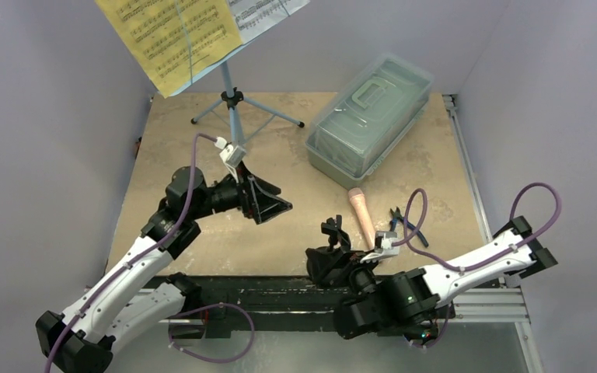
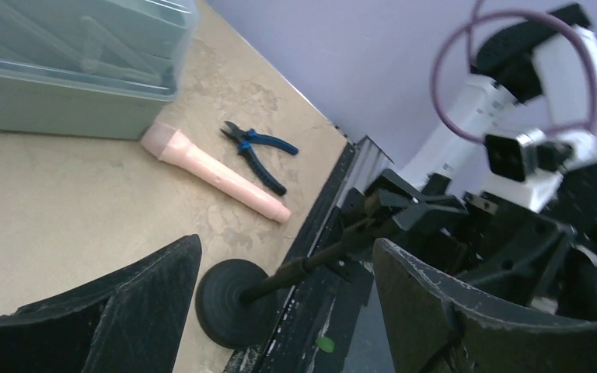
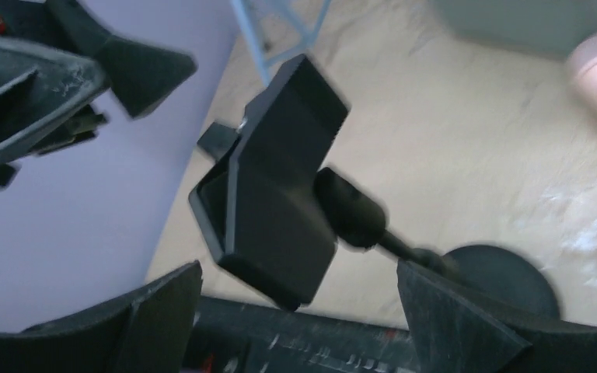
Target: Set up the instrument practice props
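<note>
The light blue music stand [image 1: 232,101] stands at the back left with yellow and white music sheets [image 1: 179,31] on its desk. The short black mic stand [image 1: 334,231] is at the table's near edge; its round base [image 2: 229,299] rests on the table and its clip head [image 3: 272,194] is up. The peach-pink microphone [image 1: 361,217] lies flat just right of it. My right gripper [image 1: 322,268] is open, its jaws either side of the mic stand's head without touching [image 3: 303,326]. My left gripper [image 1: 276,203] is open and empty, left of the mic stand and pointing at it [image 2: 288,311].
A clear lidded plastic box [image 1: 369,120] sits at the back right. Blue-handled pliers [image 1: 408,225] lie right of the microphone. The black frame rail [image 1: 280,291] runs along the near edge. The music stand's tripod legs [image 3: 280,23] spread over the back left.
</note>
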You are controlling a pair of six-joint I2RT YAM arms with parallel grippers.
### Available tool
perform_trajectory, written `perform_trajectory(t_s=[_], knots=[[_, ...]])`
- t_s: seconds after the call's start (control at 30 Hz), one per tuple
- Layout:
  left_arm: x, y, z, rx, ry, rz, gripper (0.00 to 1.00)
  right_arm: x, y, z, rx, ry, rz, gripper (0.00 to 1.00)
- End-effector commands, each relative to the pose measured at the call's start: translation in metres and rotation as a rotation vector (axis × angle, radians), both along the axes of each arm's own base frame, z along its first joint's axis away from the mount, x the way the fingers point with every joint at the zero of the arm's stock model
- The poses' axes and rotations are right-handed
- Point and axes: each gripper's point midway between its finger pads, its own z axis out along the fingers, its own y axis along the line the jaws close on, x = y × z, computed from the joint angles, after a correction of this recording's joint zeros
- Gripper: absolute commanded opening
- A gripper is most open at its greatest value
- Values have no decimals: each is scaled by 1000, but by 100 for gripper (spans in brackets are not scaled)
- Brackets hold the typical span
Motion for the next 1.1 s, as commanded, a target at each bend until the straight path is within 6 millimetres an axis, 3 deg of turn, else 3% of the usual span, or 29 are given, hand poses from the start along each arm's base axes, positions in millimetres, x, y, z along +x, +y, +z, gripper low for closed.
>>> perform_trajectory(t_s=[0.0,0.1,0.27,0.37,0.47,0.63,0.7,0.87,0.97,1.07], knots=[[-46,-12,25,-173,-130,-258,82,-30,43,17,93,30,249,99],[-62,-13,22,-209,-221,-331,83,-36,37,18,88,12,350,99],[-66,-18,-3,-142,-272,-371,83,-39,25,9,24,23,404,99],[-69,-23,-20,-141,-286,-379,81,-45,28,18,-46,-25,474,99],[-78,-33,-35,-167,-328,-372,80,-55,35,40,-149,-135,586,99],[-75,-46,-29,-196,-390,-302,77,-60,29,93,-225,-239,688,99],[-80,-54,-32,-221,-384,-308,77,-55,19,113,-210,-277,689,99],[-93,-88,-65,-134,-362,-401,76,-31,-15,159,-120,-336,599,99],[-87,-106,-78,-109,-393,-378,76,-21,-32,181,-54,-382,567,99],[-80,-123,-80,-134,-404,-369,74,-7,-50,189,-15,-403,492,99]])
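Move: Standing upright on its round base, the mic stand has its middle roughly 14 cm to the right of the left hand, 7 cm back and 18 cm below. From that hand, the pink microphone lies about 25 cm right and 6 cm ahead, the blue pliers some 37 cm right and 6 cm ahead, both on the table. From the right hand, the stand's middle is about 4 cm ahead, 2 cm left and 11 cm below, and the microphone 17 cm ahead, 10 cm right. Closing in on the stand's pole, the left hand first draws back, then sinks and shifts right, in all about 10 cm back, 10 right and 12 down, turning some 25 degrees clockwise with fingers open. The wide-open right hand backs off the clip, then climbs about 17 cm clear and swings right, having turned counter-clockwise with its fingertips tilting up. ##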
